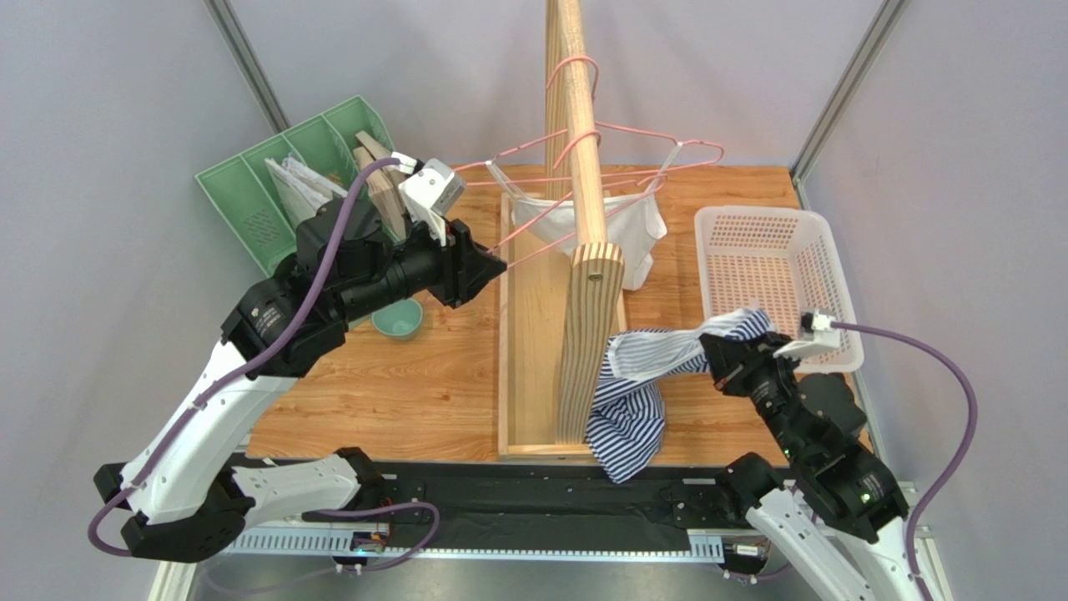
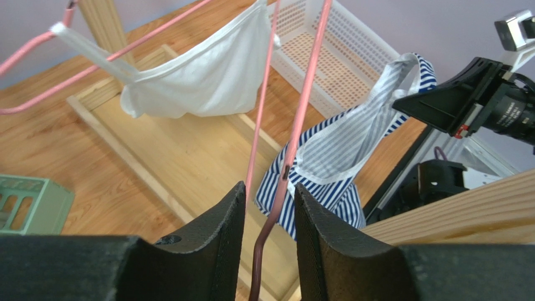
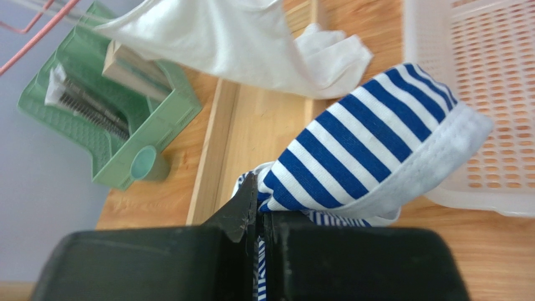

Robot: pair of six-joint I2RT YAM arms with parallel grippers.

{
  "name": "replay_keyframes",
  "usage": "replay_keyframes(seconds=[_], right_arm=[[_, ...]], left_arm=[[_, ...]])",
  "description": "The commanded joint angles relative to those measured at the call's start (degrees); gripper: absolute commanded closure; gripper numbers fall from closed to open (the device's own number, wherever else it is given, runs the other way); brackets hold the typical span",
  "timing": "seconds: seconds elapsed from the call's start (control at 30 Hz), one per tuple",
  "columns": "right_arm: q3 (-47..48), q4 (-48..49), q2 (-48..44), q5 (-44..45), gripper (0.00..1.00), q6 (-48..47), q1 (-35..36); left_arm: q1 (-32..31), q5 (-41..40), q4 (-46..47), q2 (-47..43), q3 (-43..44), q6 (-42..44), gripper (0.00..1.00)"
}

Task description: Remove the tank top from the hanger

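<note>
The blue-and-white striped tank top (image 1: 639, 401) (image 2: 351, 144) (image 3: 370, 144) hangs down beside the wooden stand, pinched at one edge by my right gripper (image 1: 717, 351) (image 3: 259, 200), which is shut on the fabric. My left gripper (image 1: 495, 266) (image 2: 269, 188) sits around the thin pink hanger wire (image 2: 301, 106) (image 1: 542, 244). Its jaws stand a little apart, with the wire loose in the gap. The striped top lies behind and below that wire, apart from it in the top view. A white tank top (image 1: 627, 226) (image 2: 207, 75) (image 3: 238, 44) stays draped on a second pink hanger (image 1: 652, 135).
A tall wooden rail (image 1: 589, 251) rises from a wooden tray frame (image 1: 533, 376) in the middle. A white perforated basket (image 1: 777, 269) stands at the right, close to the right gripper. A green organiser (image 1: 270, 188) and a teal cup (image 1: 399, 319) stand at the left.
</note>
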Motion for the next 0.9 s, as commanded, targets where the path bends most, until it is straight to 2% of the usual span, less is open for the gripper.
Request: replay_keyframes(seconds=[0.0,0.03,0.13,0.17,0.23,0.27,0.33,0.43,0.47,0.57,0.63,0.67,0.87], right_arm=[[0.53,9.43,7.35,-16.22,1.0,-4.53,0.17],[0.09,10.49,9.19,-23.38,1.0,-4.53,0.09],[-2.63,14.62,17.62,-34.74,0.93,-2.86,0.09],[-3.42,14.72,23.83,-37.14,0.86,-2.51,0.17],[-2.73,11.92,30.45,-40.31,0.75,-2.68,0.44],[-2.2,10.08,34.13,-39.28,0.62,-2.86,1.13],[-1.23,7.08,41.62,-33.69,0.52,-2.95,4.38],[-2.02,10.75,46.12,-26.22,0.36,-0.24,9.91],[-1.85,11.46,47.08,-24.0,0.26,0.3,11.15],[-0.09,12.26,52.35,-15.04,0.15,0.65,15.9],[1.13,12.52,56.47,-8.73,0.13,1.09,18.8],[1.49,12.52,57.89,-6.6,0.07,1.36,19.68],[5.7,12.0,72.19,4.83,0.02,2.59,25.92]], left_arm=[[0.25,-5.71,-0.98,-2.56,-0.82,-0.44,0.57],[0.25,-5.71,-0.9,-3.17,-0.82,-0.26,0.54],[0.25,-5.8,-1.24,-3.96,-0.74,0.09,0.49],[0.25,-5.8,-1.59,-4.14,-0.82,0.18,0.48],[0.25,-5.54,-2.04,-4.58,-0.91,0.27,0.47],[0.34,-5.02,-2.21,-4.76,-1.17,0.27,0.47],[0.25,-4.23,-2.04,-5.89,-2.14,0.18,0.46],[0.25,-3.87,-1.6,-7.74,-3.72,0.01,0.46],[0.25,-3.69,-1.6,-8.09,-3.99,0.09,0.46],[0.25,-3.61,-1.69,-10.29,-5.13,0.09,0.45],[0.25,-4.22,-1.86,-12.13,-6.09,0.09,0.45],[0.25,-4.74,-1.77,-12.66,-6.53,0.18,0.45],[0.25,-9.67,-3.53,-17.06,-9.96,0.53,0.43]])
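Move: The right hand still pinches the tank top's upper end; the striped heap, where it is headed, lies about 10 cm left, 4 back and 21 below. From the hand, the stand's front post is some 17 cm left and 7 back, the basket 15 right and 14 ahead. The left hand has the bare hanger's end between its parting fingers, with the heap about 20 cm right, 16 back and 38 below. Right hand swings 15 cm left and dips 20, opening wide onto the tank top; left opens, drifting left. ##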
